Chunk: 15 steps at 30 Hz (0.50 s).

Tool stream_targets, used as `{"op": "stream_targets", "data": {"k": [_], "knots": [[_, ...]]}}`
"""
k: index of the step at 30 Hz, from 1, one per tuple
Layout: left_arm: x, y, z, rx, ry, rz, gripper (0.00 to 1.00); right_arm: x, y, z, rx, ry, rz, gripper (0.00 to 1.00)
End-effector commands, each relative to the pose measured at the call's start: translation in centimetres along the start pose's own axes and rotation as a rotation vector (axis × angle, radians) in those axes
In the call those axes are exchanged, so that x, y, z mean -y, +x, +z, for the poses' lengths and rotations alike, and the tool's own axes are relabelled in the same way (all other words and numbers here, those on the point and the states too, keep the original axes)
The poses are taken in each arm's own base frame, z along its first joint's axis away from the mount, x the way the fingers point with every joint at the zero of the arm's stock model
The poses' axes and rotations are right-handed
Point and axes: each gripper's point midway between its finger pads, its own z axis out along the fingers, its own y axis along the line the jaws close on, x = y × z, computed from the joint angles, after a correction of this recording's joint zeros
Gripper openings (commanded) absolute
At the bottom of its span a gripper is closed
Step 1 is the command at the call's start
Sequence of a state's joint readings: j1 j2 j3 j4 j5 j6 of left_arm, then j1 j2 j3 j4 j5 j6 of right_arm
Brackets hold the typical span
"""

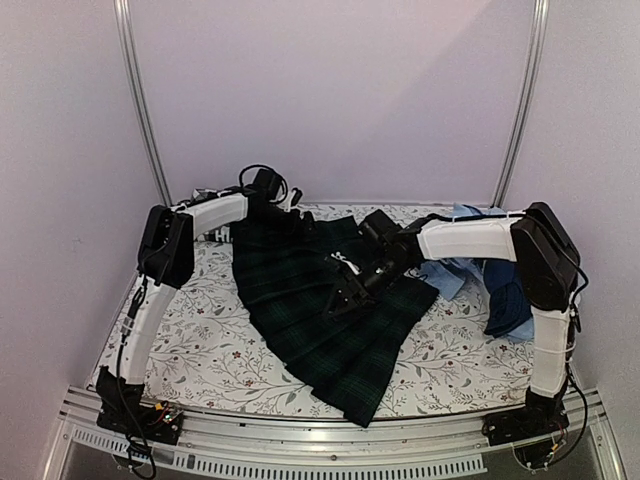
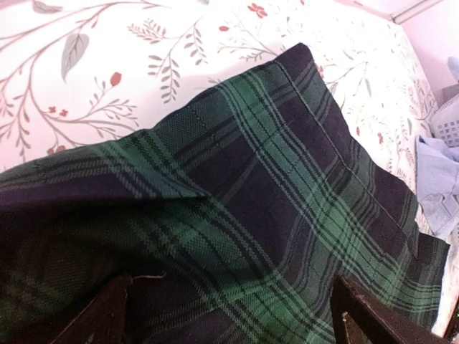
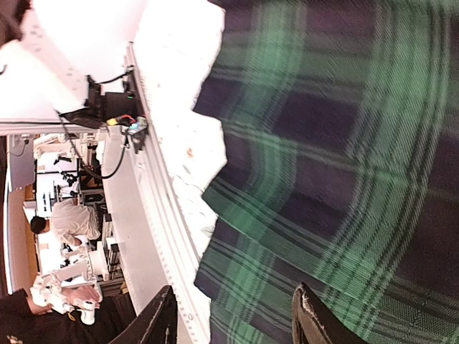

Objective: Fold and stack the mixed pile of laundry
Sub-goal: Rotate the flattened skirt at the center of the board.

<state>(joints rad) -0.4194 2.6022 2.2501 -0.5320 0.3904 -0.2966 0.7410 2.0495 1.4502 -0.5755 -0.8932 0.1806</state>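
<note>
The dark green-navy plaid garment (image 1: 310,310) lies spread flat across the middle of the table, its hem reaching the front edge. My left gripper (image 1: 262,205) hovers over its far left corner, open wide; in the left wrist view the plaid cloth (image 2: 251,179) fills the space below the left gripper (image 2: 233,322), and nothing is between the fingers. My right gripper (image 1: 340,295) hangs over the garment's middle, open. In the right wrist view the plaid (image 3: 344,143) lies beyond the right gripper (image 3: 237,322). A light blue piece (image 1: 455,270) and a navy piece (image 1: 510,305) are heaped at the right.
The floral-printed white covering (image 1: 200,340) shows to the left and right of the garment. An aluminium rail (image 1: 330,435) runs along the front edge, also seen as the rail (image 3: 158,215) in the right wrist view. The light blue piece (image 2: 437,186) shows at the left wrist view's right edge.
</note>
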Motion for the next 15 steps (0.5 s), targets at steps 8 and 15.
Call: {"op": "stream_targets", "data": {"k": [8, 15], "knots": [[6.9, 7.0, -10.5, -0.086, -0.024, 0.055, 1.00, 6.2, -1.6, -10.0, 0.214, 0.239, 0.119, 0.52], [6.2, 16.6, -9.2, -0.246, -0.067, -0.025, 1.00, 12.4, -0.4, -9.8, 0.150, 0.377, 0.198, 0.50]]}}
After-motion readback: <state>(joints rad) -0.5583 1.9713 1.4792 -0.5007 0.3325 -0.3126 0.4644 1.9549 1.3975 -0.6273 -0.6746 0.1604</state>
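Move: The tartan skirt lies diagonally beneath both hands. From the left gripper, at its far edge, the skirt's middle is about 25 cm back, 5 cm to the right and 2 cm lower; the folded checked cloth is some 18 cm left, level with it. From the right gripper the skirt's right corner is about 12 cm ahead, 17 cm right and 7 cm below, with the pale blue shirt some 20 cm ahead and 22 cm right. Lift the wide-open left gripper off the skirt's far edge and bring it back about 17 cm over the cloth towards the skirt's middle, arching up some 8 cm before starting down again. Meanwhile swing the half-open right gripper about 15 cm right and forward towards the skirt's right corner, up slightly then down, turning it roughly 20 degrees clockwise. ##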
